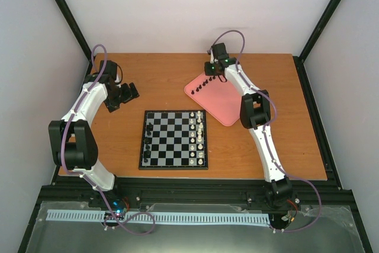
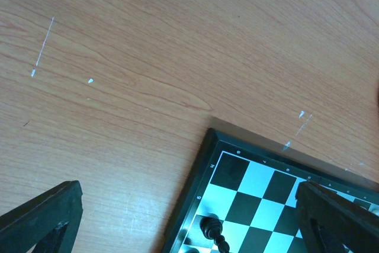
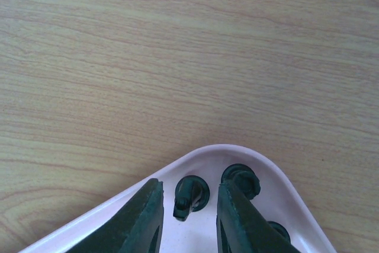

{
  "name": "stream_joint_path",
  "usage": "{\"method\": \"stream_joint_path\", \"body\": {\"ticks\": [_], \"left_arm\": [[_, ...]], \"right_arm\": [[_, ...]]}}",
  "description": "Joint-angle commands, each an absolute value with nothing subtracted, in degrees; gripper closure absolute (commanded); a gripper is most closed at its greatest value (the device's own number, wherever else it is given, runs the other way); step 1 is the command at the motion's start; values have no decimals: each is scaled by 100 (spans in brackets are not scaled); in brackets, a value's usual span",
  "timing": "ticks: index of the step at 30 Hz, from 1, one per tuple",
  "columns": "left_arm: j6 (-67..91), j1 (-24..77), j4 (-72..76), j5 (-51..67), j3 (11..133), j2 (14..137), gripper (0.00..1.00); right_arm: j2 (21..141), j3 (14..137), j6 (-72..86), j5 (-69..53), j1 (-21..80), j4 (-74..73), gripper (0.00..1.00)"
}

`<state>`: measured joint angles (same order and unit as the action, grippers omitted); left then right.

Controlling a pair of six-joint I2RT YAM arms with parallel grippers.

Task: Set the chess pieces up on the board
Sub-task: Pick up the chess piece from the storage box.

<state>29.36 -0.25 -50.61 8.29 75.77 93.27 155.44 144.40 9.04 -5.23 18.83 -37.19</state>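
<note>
The board point(image 1: 174, 140) lies mid-table, with several black chess pieces point(image 1: 148, 137) along its left edge. More black chess pieces point(image 1: 204, 84) stand in a row on the pink tray point(image 1: 224, 103). My right gripper point(image 1: 212, 70) hovers over the tray's far corner. In the right wrist view this gripper point(image 3: 189, 188) is slightly open, its fingers either side of one black piece point(image 3: 193, 194) with a gap on each side. My left gripper point(image 1: 127, 94) is open and empty, left of the board. Its wrist view shows the board's corner point(image 2: 204, 164) and one black piece point(image 2: 212, 229).
White pieces point(image 1: 200, 137) line the board's right edge. Two more black pieces point(image 3: 241, 181) point(image 3: 277, 230) stand close to the right finger, inside the tray rim point(image 3: 207, 149). Bare wood table point(image 2: 148, 57) surrounds the board. Black frame posts rise at the table's back corners.
</note>
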Motion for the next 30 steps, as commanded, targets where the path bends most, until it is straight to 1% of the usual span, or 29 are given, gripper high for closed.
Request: {"method": "stream_joint_path", "body": {"ticks": [1, 6, 21, 22, 24, 25, 30], "left_arm": [[2971, 0, -5098, 813, 7810, 9394, 0], [2976, 0, -5108, 800, 7848, 9418, 0], [2962, 0, -5129, 809, 7879, 9468, 0], [2962, 0, -5132, 806, 7888, 9466, 0], [2954, 0, -5134, 814, 7892, 9466, 0], [2953, 0, -5140, 818, 7897, 9466, 0], [2945, 0, -5135, 817, 7888, 9466, 0]], "right_arm": [[15662, 14607, 904, -587, 1828, -3578, 71], [15688, 14616, 925, -633, 1827, -3567, 75], [15742, 14641, 946, -644, 1819, -3459, 77], [15746, 14655, 955, -629, 1819, -3446, 78], [15750, 14669, 959, -624, 1819, -3429, 86], [15750, 14669, 965, -614, 1819, -3431, 89], [15727, 14662, 946, -645, 1819, -3510, 96]]}}
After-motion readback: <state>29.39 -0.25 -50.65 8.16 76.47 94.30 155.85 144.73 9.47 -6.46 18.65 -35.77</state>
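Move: The black chess piece I'm after already stands between my right hand's parted fingers, its middle about 2 cm below them, near the far corner of the pink storage box. Its corner neighbour stands roughly 2 cm to the right of it and 1 cm farther out; the nearest pawn is some 3 cm to the right of it and 1 cm nearer me. From my left hand, the wanted piece lies about 24 cm ahead, 34 cm right and 10 cm lower. I hold my right hand practically where it is, low over the storage box and slanting down and outward, and let the fingers do the work. They narrow a little from about a third open, pause, then shut nearly all the way, pinching the upper part of the black piece between the tips. ##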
